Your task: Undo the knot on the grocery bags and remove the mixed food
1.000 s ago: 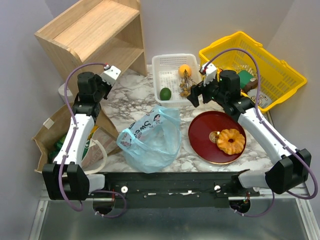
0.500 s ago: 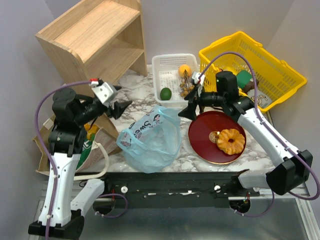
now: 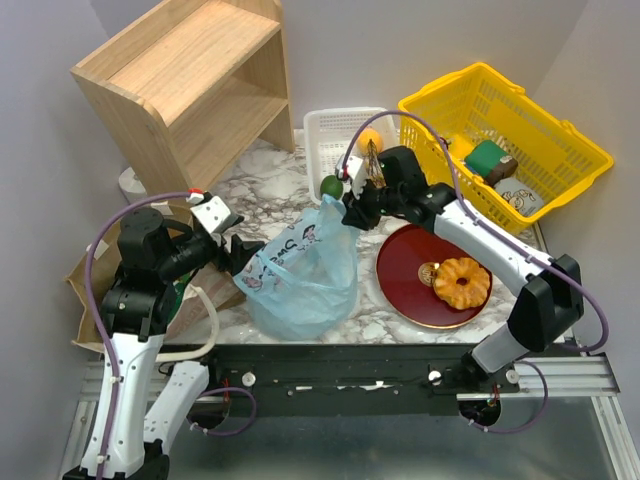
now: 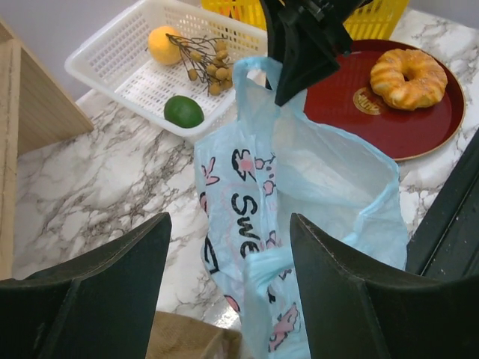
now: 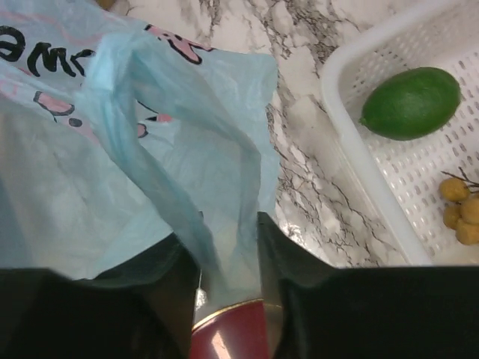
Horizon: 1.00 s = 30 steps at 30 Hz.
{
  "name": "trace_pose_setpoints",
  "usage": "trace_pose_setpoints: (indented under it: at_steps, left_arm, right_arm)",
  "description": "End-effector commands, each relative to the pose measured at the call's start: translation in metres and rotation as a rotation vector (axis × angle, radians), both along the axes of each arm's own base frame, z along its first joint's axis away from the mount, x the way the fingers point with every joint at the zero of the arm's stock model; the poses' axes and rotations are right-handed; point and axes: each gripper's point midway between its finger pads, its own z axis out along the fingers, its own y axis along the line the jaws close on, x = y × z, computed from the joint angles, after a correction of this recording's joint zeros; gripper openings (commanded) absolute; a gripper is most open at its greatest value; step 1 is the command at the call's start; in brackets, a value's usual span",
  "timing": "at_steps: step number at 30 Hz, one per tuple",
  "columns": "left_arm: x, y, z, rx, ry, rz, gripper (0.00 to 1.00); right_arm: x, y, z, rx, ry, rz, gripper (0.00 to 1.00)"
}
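The light blue plastic bag (image 3: 300, 275) stands on the marble between my arms, its mouth agape. The knot is out of view; the two handle loops stand apart. My right gripper (image 3: 345, 210) (image 5: 224, 239) is closing on the raised right handle (image 5: 217, 224). My left gripper (image 3: 245, 250) (image 4: 230, 218) is open, its fingers either side of the left handle (image 4: 262, 262). The brown paper bag (image 3: 95, 270) lies at the left, mostly behind my left arm. A ring pastry (image 3: 461, 282) sits on the red plate (image 3: 405, 285). The orange (image 3: 368, 138), green fruit (image 3: 330, 186) and brown bunch (image 3: 375, 165) lie in the white basket (image 3: 325, 125).
The yellow basket (image 3: 560, 150) at the back right holds a green box (image 3: 487, 155) and packets. A wooden shelf (image 3: 190, 80) fills the back left. The paper bag's cream rope handle (image 3: 205, 315) lies near the front edge.
My left gripper swung up and right to the bag's left handle. My right gripper came left from the white basket and began closing on the right handle.
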Motion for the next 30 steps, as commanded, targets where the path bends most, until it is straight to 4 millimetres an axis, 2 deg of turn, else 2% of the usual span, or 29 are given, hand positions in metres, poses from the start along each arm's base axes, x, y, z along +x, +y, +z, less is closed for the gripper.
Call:
trace_pose_setpoints:
  at_steps: [1, 2, 3, 4, 5, 8, 9, 11, 12, 15, 16, 17, 19, 20, 21, 22, 25, 26, 27, 29, 30]
  left_arm:
    - [0.002, 0.003, -0.001, -0.024, -0.019, 0.044, 0.73]
    - [0.002, 0.003, -0.002, -0.035, -0.016, 0.043, 0.73]
    - [0.004, 0.003, -0.005, -0.040, -0.017, 0.049, 0.73]
    - [0.005, 0.003, -0.006, -0.044, -0.016, 0.051, 0.73]
    - [0.006, 0.002, -0.006, -0.054, -0.010, 0.054, 0.74]
    - [0.011, 0.001, -0.004, -0.062, -0.026, 0.056, 0.73]
    - [0.014, 0.002, -0.001, -0.059, -0.035, 0.059, 0.73]
    - [0.017, 0.003, 0.004, -0.054, -0.047, 0.066, 0.73]
    - [0.018, 0.004, 0.008, -0.038, -0.061, 0.062, 0.73]
    - [0.019, 0.005, 0.014, -0.014, -0.080, 0.061, 0.74]
    - [0.020, 0.006, 0.015, 0.001, -0.096, 0.059, 0.73]
    - [0.021, 0.006, 0.014, 0.007, -0.095, 0.058, 0.73]
    - [0.026, 0.006, 0.011, 0.017, -0.099, 0.057, 0.73]
    - [0.029, 0.005, 0.009, 0.017, -0.098, 0.054, 0.73]
    - [0.033, 0.004, 0.005, 0.014, -0.101, 0.048, 0.73]
    - [0.035, 0.002, 0.005, 0.007, -0.104, 0.042, 0.73]
    - [0.048, -0.004, 0.004, -0.035, -0.094, 0.029, 0.74]
    - [0.052, -0.006, 0.004, -0.059, -0.078, 0.029, 0.74]
    - [0.060, -0.008, 0.006, -0.069, -0.085, 0.029, 0.73]
    - [0.066, -0.011, 0.006, -0.082, -0.079, 0.019, 0.73]
    - [0.072, -0.013, 0.005, -0.083, -0.077, 0.013, 0.73]
  right_arm:
    - [-0.004, 0.000, 0.057, 0.051, -0.118, 0.050, 0.25]
    - [-0.011, -0.005, 0.054, 0.035, -0.105, 0.059, 0.20]
    - [-0.014, -0.009, 0.052, 0.022, -0.109, 0.055, 0.08]
    - [-0.018, -0.017, 0.059, 0.017, -0.137, 0.043, 0.00]
    - [-0.022, -0.024, 0.048, -0.008, -0.124, 0.028, 0.00]
    - [-0.018, -0.051, 0.048, -0.041, -0.145, -0.060, 0.01]
    - [-0.007, -0.069, 0.043, -0.056, -0.135, -0.133, 0.00]
    - [0.001, -0.088, 0.046, -0.040, -0.112, -0.208, 0.00]
    - [0.011, -0.107, 0.046, -0.045, -0.105, -0.273, 0.01]
    - [0.015, -0.131, 0.066, -0.031, -0.102, -0.335, 0.00]
    - [0.015, -0.136, 0.079, -0.036, -0.134, -0.332, 0.00]
    - [0.006, -0.143, 0.082, -0.062, -0.117, -0.331, 0.01]
    - [-0.008, -0.160, 0.108, -0.062, -0.174, -0.343, 0.01]
    - [-0.020, -0.167, 0.110, -0.074, -0.169, -0.343, 0.00]
    - [-0.028, -0.184, 0.123, -0.085, -0.216, -0.396, 0.00]
    - [-0.033, -0.195, 0.126, -0.113, -0.236, -0.421, 0.00]
    - [-0.053, -0.242, 0.122, -0.241, -0.225, -0.540, 0.00]
    - [-0.061, -0.256, 0.116, -0.282, -0.199, -0.570, 0.00]
    - [-0.064, -0.280, 0.116, -0.323, -0.200, -0.646, 0.00]
    - [-0.075, -0.307, 0.114, -0.405, -0.202, -0.680, 0.00]
    - [-0.081, -0.331, 0.114, -0.460, -0.195, -0.740, 0.00]
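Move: Between the right hand's half-closed fingers lies the bag handle; the bag's body is about 12 cm to the left, 11 back and 8 lower. The lime sits some 11 cm ahead and 5 left, the red plate's middle about 10 back and 18 right, both roughly 12 below. The yellow basket lies some 18 ahead and 34 right. From the left hand, the bag handle is about 14 cm ahead, 17 right and 8 lower. Pinching the bag handle fully shut, the right hand first lifts about 6 cm, then sweeps right some 26 cm over the red plate towards the yellow basket, climbing again to about 15 cm and turning clockwise. The left hand, fingers still open, eases about 5 cm forward, mostly late. ##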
